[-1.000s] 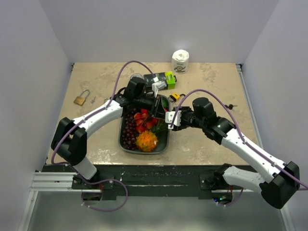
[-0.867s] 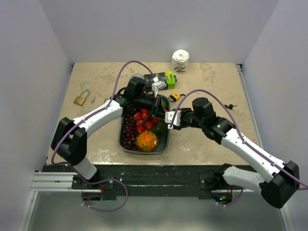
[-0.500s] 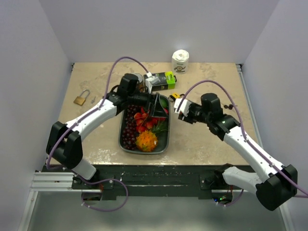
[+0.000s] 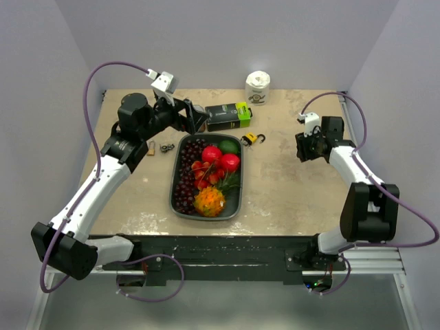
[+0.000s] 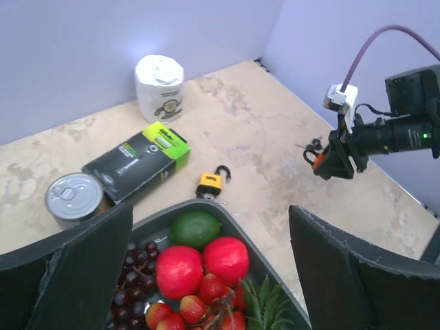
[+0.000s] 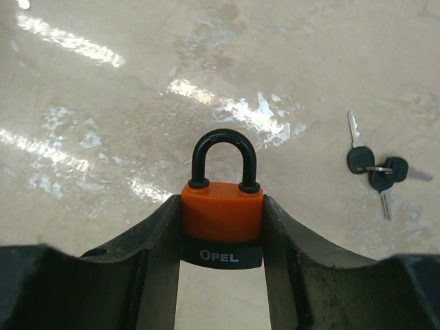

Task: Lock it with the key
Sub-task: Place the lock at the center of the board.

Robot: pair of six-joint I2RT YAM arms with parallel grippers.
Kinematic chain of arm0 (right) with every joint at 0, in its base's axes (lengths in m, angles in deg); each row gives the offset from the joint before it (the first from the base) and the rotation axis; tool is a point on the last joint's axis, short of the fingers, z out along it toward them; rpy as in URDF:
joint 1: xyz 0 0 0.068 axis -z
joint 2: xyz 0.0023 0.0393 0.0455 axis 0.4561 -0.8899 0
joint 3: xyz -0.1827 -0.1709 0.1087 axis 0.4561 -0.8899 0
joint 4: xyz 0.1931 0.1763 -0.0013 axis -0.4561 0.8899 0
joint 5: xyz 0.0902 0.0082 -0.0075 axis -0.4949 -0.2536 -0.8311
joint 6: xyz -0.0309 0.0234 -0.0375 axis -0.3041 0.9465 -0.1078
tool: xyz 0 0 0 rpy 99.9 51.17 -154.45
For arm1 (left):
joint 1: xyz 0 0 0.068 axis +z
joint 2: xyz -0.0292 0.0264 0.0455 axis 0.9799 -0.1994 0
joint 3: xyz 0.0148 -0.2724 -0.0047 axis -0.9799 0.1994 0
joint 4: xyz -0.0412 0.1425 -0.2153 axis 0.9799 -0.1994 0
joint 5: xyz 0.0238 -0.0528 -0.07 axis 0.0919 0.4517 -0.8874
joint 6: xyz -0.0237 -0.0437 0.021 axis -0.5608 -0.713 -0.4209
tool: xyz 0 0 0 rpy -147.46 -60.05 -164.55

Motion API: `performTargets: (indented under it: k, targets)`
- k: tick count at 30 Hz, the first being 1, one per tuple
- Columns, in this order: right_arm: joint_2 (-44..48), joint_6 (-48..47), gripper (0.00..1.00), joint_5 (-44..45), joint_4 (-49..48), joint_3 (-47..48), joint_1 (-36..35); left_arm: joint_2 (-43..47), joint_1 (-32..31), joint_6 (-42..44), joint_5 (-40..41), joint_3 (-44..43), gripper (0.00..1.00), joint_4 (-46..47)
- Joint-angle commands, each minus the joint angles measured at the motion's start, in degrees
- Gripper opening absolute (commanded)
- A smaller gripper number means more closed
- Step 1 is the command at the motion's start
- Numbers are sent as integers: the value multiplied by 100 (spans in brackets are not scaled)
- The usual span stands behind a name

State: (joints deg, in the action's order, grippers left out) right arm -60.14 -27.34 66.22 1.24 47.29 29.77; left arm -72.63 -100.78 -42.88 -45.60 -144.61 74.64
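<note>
An orange padlock (image 6: 221,213) with a black shackle is pinched between the fingers of my right gripper (image 6: 221,203), just above the table. Both shackle legs sit in its body. A bunch of black-headed keys (image 6: 376,168) lies on the table to its right, apart from it. From above, my right gripper (image 4: 306,147) is at the table's right side. My left gripper (image 5: 213,275) hangs open above the far end of the fruit tray (image 5: 273,232), and its fingers (image 5: 357,268) hold nothing. The left wrist view also catches the right gripper (image 5: 331,159) and the keys (image 5: 311,145).
A yellow padlock (image 4: 249,138) lies beyond the grey tray (image 4: 172,199) of fruit. A black-and-green box (image 4: 228,115), a tin can (image 5: 72,198) and a paper roll (image 4: 258,87) stand at the back. More keys (image 4: 166,147) lie under my left arm.
My left gripper has opened and pulled back up and to the left, away from the tray. My right arm has swung from the tray to the table's right side.
</note>
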Motion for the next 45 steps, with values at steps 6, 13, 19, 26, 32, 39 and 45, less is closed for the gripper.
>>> performTargets:
  k: [6, 13, 19, 26, 32, 39, 45]
  targets:
    - [-1141, 938, 0, 451, -629, 835, 220, 113, 75, 0, 600, 233, 99, -15]
    - [-1722, 1044, 0, 618, -788, 1161, 246, 69, 75, 123, 583, 260, 99, -235]
    - [-2047, 1088, 2, 645, -805, 1293, 308, 42, 75, 168, 618, 278, 99, -305]
    - [-2337, 1070, 6, 636, -753, 1442, 483, -19, 75, 176, 592, 260, 99, -305]
    - [-2443, 1061, 23, 645, -691, 1539, 528, -98, 75, 167, 583, 190, 99, -358]
    - [-2329, 1141, 70, 478, -480, 1750, 528, -169, 75, 211, 583, 111, 99, -463]
    - [-1969, 1193, 75, -48, -392, 2004, 475, -177, 75, 203, 583, 111, 99, -481]
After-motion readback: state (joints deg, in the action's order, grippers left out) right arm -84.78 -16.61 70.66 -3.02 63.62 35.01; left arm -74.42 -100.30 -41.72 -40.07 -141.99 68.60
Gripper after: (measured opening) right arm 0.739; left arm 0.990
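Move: The right gripper already holds the orange lock; the bare spot on the board where it will be set down is about 7 cm ahead, 6 cm to the right and 8 cm below. The black keys lie some 7 cm right of that spot, level with it. The yellow lock lies about 12 cm ahead of the right hand and 19 cm to its left. From the left hand, the spot is roughly 9 cm ahead, 46 cm right and 31 cm down. Lower the right gripper about 8 cm while carrying the held orange lock some 7 cm forward and 5 cm right, to just left of the black keys, turning clockwise about 15 degrees. Open the fingers to let go, then rise and ease forward a couple of centimetres. Keep the left gripper wide open and empty, sinking about 6 cm. ##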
